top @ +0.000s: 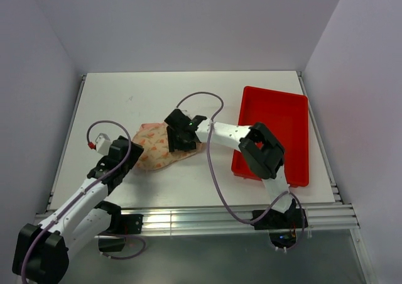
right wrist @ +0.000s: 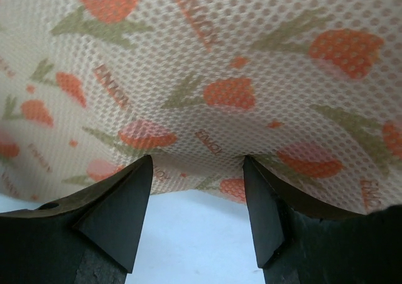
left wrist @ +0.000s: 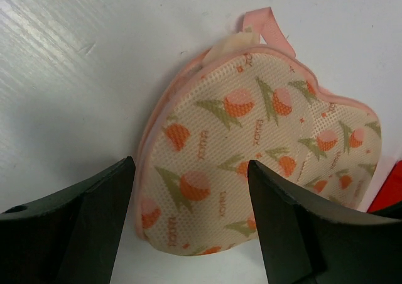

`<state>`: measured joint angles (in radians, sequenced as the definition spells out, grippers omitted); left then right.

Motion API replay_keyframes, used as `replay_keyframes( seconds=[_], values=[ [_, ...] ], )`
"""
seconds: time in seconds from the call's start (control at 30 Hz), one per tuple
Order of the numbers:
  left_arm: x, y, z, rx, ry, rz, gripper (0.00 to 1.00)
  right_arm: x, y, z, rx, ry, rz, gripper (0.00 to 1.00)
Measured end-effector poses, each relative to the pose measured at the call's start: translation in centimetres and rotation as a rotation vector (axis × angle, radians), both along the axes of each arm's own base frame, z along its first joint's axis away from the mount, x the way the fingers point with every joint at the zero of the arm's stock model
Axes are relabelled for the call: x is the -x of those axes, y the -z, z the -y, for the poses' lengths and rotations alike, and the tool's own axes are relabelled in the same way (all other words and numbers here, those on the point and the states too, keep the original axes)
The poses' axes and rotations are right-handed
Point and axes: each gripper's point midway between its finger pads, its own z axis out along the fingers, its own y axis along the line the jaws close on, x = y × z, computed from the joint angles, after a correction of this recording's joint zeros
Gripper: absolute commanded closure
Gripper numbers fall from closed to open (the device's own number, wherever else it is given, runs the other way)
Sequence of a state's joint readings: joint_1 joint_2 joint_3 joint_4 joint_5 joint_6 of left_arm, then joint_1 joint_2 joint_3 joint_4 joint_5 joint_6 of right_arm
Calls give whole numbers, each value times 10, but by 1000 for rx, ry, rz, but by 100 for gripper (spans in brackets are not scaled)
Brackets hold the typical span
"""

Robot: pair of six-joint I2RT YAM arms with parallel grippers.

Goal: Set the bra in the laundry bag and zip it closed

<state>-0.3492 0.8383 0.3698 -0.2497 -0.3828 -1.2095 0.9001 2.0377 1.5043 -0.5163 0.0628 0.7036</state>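
The laundry bag (top: pixel 157 149) lies on the white table, cream-pink with orange-red print, lid down. In the left wrist view the laundry bag (left wrist: pixel 251 146) shows its pink zipper edge and pink loop (left wrist: pixel 269 21). A pale fold of fabric (left wrist: pixel 233 45) pokes out at the seam by the loop; I cannot tell if it is the bra, which is otherwise hidden. My left gripper (left wrist: pixel 191 215) is open, its fingers either side of the bag's near end, also seen from above (top: pixel 127 151). My right gripper (right wrist: pixel 198 177) is open with its tips at the bag's edge (right wrist: pixel 207 76), over the right lobe (top: pixel 179 142).
A red plastic tray (top: pixel 279 117) lies at the right of the table, beside the right arm's elbow. The table's walls close in at the back and both sides. Purple cables loop above each arm.
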Motion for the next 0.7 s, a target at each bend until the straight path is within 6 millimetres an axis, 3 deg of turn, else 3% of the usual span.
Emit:
replay_keyframes(
  seconds=[0.13,0.33,0.53,0.7],
  values=[
    [-1,-1,-3,-44,18,-8,20,-20,0,16,70,-31,9,33],
    [-8,-5,-8,-113,26,-13,19,-40,-17,34,126,-30,61,32],
    [-12,6,-7,-162,62,-51,16,-25,-60,38,58,-35,101,32],
    [-21,4,0,-173,108,-21,16,13,-93,44,-103,-34,128,32]
  ],
)
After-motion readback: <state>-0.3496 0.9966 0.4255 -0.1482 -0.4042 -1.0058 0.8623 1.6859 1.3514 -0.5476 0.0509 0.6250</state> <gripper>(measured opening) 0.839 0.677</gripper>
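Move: The right hand's part-open fingers are down at the right half of the laundry bag, whose middle lies about 6 cm to their left, level with them fore and aft and some 2 cm lower. The red tray's middle is about 33 cm to this hand's right and 4 cm farther out. From the left hand, the bag's middle lies roughly 9 cm to the right, 2 cm ahead and 5 cm below. The open right hand pushes the laundry bag forward-right some 4 cm, then lifts off about 9 cm, backing. ##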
